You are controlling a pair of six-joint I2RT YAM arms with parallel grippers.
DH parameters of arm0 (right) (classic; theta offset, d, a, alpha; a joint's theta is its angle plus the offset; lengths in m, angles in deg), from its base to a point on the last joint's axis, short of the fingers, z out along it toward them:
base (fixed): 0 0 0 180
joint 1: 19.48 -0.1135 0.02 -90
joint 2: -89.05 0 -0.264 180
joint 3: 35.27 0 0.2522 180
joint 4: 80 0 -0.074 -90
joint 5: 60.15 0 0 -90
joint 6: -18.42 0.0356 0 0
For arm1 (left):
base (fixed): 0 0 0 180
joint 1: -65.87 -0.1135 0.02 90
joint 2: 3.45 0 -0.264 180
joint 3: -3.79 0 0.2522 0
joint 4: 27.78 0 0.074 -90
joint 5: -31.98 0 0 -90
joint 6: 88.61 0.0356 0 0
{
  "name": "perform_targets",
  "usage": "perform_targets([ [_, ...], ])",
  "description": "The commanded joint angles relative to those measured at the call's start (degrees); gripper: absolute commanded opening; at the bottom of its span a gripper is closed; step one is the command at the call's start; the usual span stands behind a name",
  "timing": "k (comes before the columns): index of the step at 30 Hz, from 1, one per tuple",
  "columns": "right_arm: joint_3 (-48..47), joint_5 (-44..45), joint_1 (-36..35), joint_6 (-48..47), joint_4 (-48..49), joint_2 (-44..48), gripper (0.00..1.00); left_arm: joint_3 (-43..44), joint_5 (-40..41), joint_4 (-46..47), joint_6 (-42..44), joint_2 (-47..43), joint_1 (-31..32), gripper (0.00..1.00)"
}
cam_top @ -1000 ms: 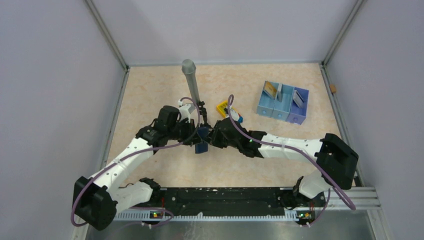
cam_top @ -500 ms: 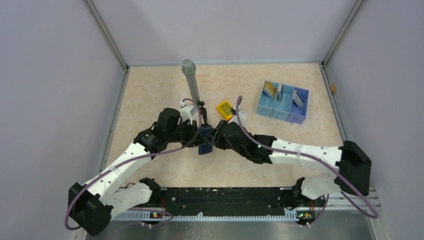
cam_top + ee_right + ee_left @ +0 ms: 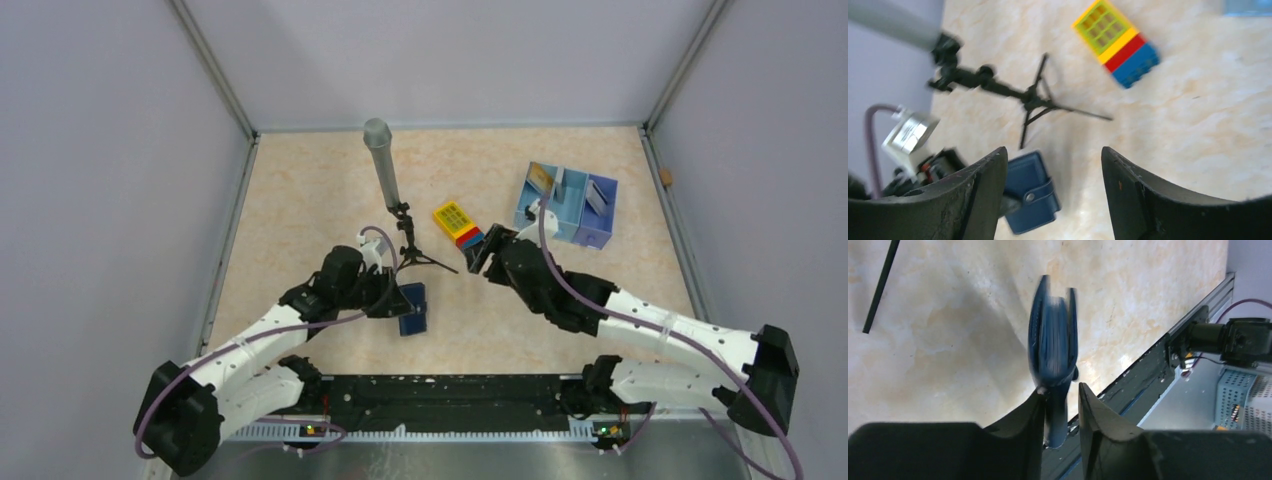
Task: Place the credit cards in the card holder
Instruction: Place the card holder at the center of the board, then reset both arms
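The navy card holder (image 3: 411,309) sits low over the table in front of my left gripper (image 3: 393,300). In the left wrist view the card holder (image 3: 1053,347) is edge-on and blurred. Its snap tab lies between the narrowly open fingers of my left gripper (image 3: 1061,388), touching one finger with a slim gap to the other. My right gripper (image 3: 482,252) is wide open and holds nothing; it is up and right of the card holder (image 3: 1030,197). The credit cards stand in the pale blue tray (image 3: 577,226): a gold one (image 3: 541,178), a pale one (image 3: 560,180) and a grey one (image 3: 596,196).
A yellow-topped toy brick block (image 3: 455,221) lies just beyond my right gripper. A grey microphone (image 3: 380,160) on a black tripod (image 3: 412,252) stands behind the card holder. The black rail (image 3: 450,395) runs along the near edge. Walls close in the table's left, right and back.
My right gripper opened wide and drew back right toward the brick block. My left arm brought the card holder nearer the front edge, and its jaws eased slightly.
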Motion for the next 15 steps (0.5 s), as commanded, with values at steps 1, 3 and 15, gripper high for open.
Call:
perform_targets([
  [1,3.3,-5.7,10.3,-9.7,0.7,2.6,0.68,-2.1,1.4,9.3,-2.1,0.6,0.2,0.41],
  [3,5.2,-7.9,14.4,-12.0,1.7,3.9,0.68,-3.4,4.5,8.8,-2.6,0.8,-0.3,0.54],
  [15,8.2,-7.8,30.6,-26.4,-1.7,12.6,0.72,5.2,20.5,-10.6,-0.5,-9.7,-13.3,0.99],
])
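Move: The card holder is still in the left fingers, tilted low over the board, its middle about 3 cm to that hand's right, 2 cm back and 3 cm below. The tripod's foot stands some 13 cm ahead of the left hand and 2 cm right, and the toy brick block about 20 cm ahead and 15 cm right, both roughly 5 cm lower. From the empty right hand the holder lies around 16 cm left, 6 cm back and 13 cm down. The left fingers let go of the card holder, spreading from nearly shut to wide open while the hand sinks about 2 cm, then the hand draws off left and forward, some 8 cm in all, rising a little at the end and swinging about 20 degrees counter-clockwise. The right hand, empty and already open, sweeps about 14 cm right, with some forward travel, away from the holder towards the blue trays. ##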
